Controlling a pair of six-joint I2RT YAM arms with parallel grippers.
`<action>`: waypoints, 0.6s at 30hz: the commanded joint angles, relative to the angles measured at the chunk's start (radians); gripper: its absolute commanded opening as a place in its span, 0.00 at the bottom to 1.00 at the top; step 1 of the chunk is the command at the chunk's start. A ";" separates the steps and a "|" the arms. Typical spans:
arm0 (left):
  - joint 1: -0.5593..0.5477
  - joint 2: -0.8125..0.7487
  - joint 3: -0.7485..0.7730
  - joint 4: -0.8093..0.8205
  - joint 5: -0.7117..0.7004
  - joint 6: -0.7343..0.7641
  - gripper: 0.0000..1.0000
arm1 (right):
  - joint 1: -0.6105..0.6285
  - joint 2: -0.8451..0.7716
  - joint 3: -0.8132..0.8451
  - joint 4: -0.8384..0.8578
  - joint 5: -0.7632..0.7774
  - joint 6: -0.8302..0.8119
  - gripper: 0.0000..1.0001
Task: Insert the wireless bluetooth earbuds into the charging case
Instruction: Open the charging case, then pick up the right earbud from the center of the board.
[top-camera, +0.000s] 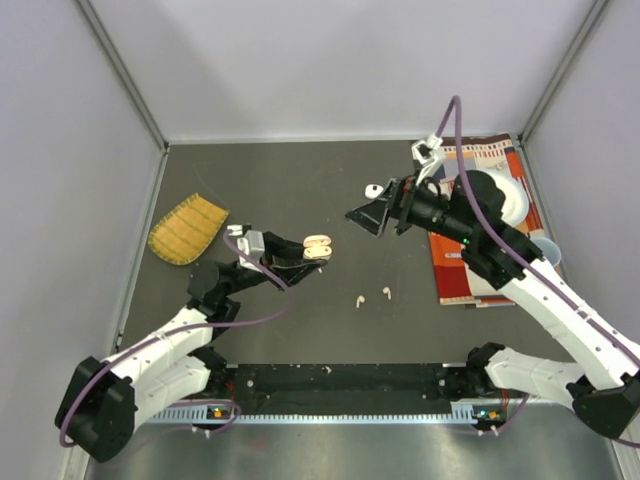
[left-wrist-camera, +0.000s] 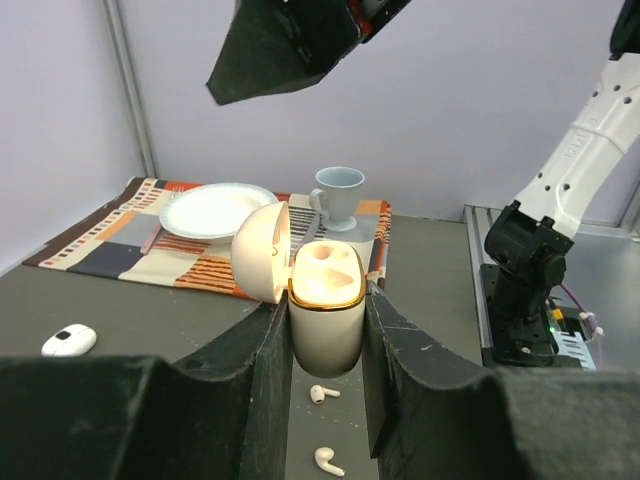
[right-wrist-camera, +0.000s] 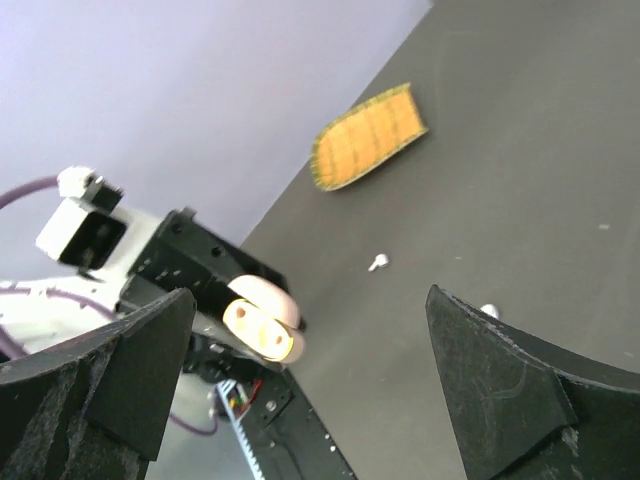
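Note:
My left gripper (top-camera: 310, 248) is shut on a peach-pink charging case (top-camera: 318, 246), held upright above the table with its lid open. In the left wrist view the case (left-wrist-camera: 327, 320) sits between the two fingers (left-wrist-camera: 250, 380), and both its sockets look empty. Two pale earbuds (top-camera: 358, 300) (top-camera: 386, 293) lie on the dark table to the right of it; the left wrist view shows them below the case (left-wrist-camera: 322, 393) (left-wrist-camera: 328, 461). My right gripper (top-camera: 378, 205) hangs open and empty in the air, above and to the right, pointing towards the case (right-wrist-camera: 262, 325).
A small white oval case (top-camera: 373, 190) lies closed on the table by the right gripper. A striped placemat (top-camera: 470, 270) at the right carries a white plate (left-wrist-camera: 215, 208) and a cup (left-wrist-camera: 337, 195). A yellow woven mat (top-camera: 186, 228) lies at the far left.

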 joint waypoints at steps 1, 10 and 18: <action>-0.003 -0.042 -0.020 0.063 -0.076 0.021 0.00 | -0.058 -0.039 -0.037 -0.053 0.145 -0.003 0.99; -0.003 -0.101 -0.065 0.174 -0.196 0.000 0.00 | -0.079 0.009 -0.094 -0.299 0.452 -0.044 0.99; -0.003 -0.138 -0.081 0.180 -0.288 0.003 0.00 | -0.087 0.018 -0.204 -0.314 0.399 -0.055 0.95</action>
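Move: The nearer pair of loose earbuds lies on the table some 36 cm below the right hand: the right earbud about level ahead and 6 cm to the right, the left earbud almost straight below. The open charging case is in the left fingers, about 4 cm back, 11 cm left and 6 cm below the right hand. From the left hand, that right earbud is about 5 cm ahead, 17 cm right and 29 cm down. The right hand, empty and still wide open, draws away from the opened charging case and swoops down about 15 cm and some 9 cm to the right, swinging forward a little at first, towards the right earbud of the nearer pair, while the wrist turns clockwise and tips the fingers from nearly level to slanting down, some 35 degrees in all. The left hand keeps its pinch on the charging case and carries it up about 3 cm and nearly as far to the left, fingertips tilting up some 10 degrees and swinging slightly forward. ##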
